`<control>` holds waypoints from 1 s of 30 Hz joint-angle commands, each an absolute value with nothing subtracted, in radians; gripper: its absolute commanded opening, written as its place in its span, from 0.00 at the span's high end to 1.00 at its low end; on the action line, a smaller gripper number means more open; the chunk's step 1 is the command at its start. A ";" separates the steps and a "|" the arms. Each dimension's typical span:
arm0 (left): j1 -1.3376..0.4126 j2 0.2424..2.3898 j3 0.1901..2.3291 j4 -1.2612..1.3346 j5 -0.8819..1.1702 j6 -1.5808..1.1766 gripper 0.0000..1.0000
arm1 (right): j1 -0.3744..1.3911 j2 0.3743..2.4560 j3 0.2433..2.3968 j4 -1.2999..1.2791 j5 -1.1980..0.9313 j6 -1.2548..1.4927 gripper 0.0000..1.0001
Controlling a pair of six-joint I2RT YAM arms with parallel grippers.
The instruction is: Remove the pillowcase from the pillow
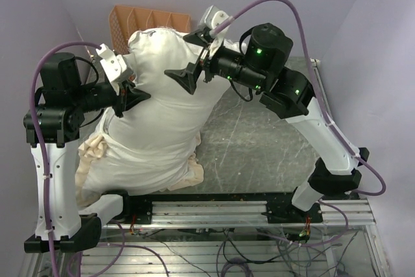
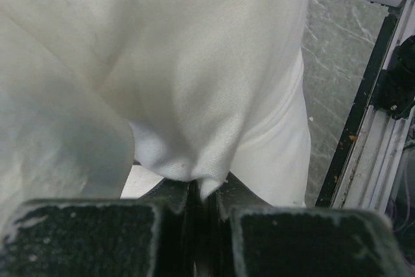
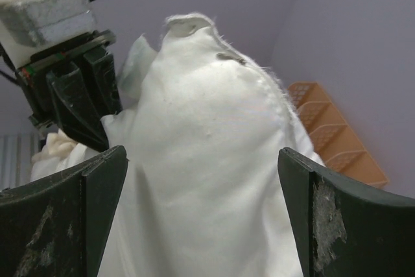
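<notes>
The pillow (image 1: 165, 105) is a plump white cushion held up off the table, its pointed corner (image 3: 188, 24) at the top. My left gripper (image 1: 128, 100) is at its left side, shut on a small pinch of the white fabric (image 2: 201, 192). My right gripper (image 1: 193, 60) hovers over the pillow's upper part with its jaws wide apart, the white cloth (image 3: 202, 154) between them but untouched. The pillowcase (image 1: 91, 150) is bunched low around the pillow's near end, and its cream frill also shows at the front (image 1: 193, 174).
An orange slotted rack (image 1: 148, 21) stands at the back behind the pillow. The scratched grey tabletop (image 1: 259, 141) lies to the right. A metal rail (image 1: 214, 209) carrying both arm bases runs along the near edge. Purple walls close in on both sides.
</notes>
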State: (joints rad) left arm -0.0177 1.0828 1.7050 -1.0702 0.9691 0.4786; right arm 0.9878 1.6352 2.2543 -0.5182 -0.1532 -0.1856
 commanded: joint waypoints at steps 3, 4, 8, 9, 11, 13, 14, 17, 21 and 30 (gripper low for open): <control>-0.037 1.065 1.691 -1.117 1.043 0.440 0.93 | 0.969 1.738 2.230 -0.611 -0.301 -0.214 0.00; -0.037 1.064 1.692 -1.115 1.043 0.438 0.93 | 0.969 1.746 2.220 -0.617 -0.302 -0.215 0.00; -0.038 1.049 1.704 -1.117 1.039 0.436 0.93 | 0.962 1.744 2.108 -0.545 -0.175 -0.187 0.21; -0.037 1.042 1.703 -1.112 1.040 0.431 0.93 | 0.961 1.726 2.062 -0.491 -0.112 -0.172 0.35; -0.038 1.026 1.689 -1.082 1.032 0.399 0.86 | 0.949 1.665 1.961 -0.362 -0.001 -0.132 0.76; -0.037 1.010 1.674 -1.061 0.990 0.384 0.45 | 0.911 1.561 1.821 -0.190 0.042 -0.070 1.00; -0.037 1.002 1.668 -1.065 0.953 0.395 0.27 | 0.883 1.495 1.709 -0.092 0.014 -0.035 1.00; -0.038 0.977 1.636 -1.062 0.773 0.439 0.00 | 0.740 1.343 1.538 0.124 -0.133 0.120 1.00; -0.036 0.976 1.606 -1.140 0.551 0.535 0.00 | 0.592 1.202 1.423 0.227 -0.286 0.184 1.00; -0.035 0.978 1.494 -1.180 0.349 0.660 0.01 | 0.498 1.045 1.277 0.271 -0.436 0.125 1.00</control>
State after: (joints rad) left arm -0.0299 0.9695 1.5364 -1.1633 0.4995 0.5819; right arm 0.5091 1.1034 1.2919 0.1188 -0.3260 0.1345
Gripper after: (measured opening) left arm 0.996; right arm 0.070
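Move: The bare pillow's raised upper end, where the right gripper should bite, lies about 4 cm ahead of the open right hand, 4 cm to its left and 9 cm below. The left gripper, some 9 cm back, 10 cm left and 12 cm lower than the right hand, holds a fold of the pillow's side between its shut fingers. From the left hand the pillowcase, bunched round the pillow's lower end, lies roughly 5 cm back, 5 cm left and 30 cm below. Sink the open right gripper about 9 cm, also easing forward and left, onto the pillow's upper end, and pinch it. As it shuts, open the left fingers wide to let go of the side fold, and draw that hand off left and down. Haul the pinched end some 20 cm right, forward at first and then slightly back, rising a little, the wrist turning a bit clockwise. ##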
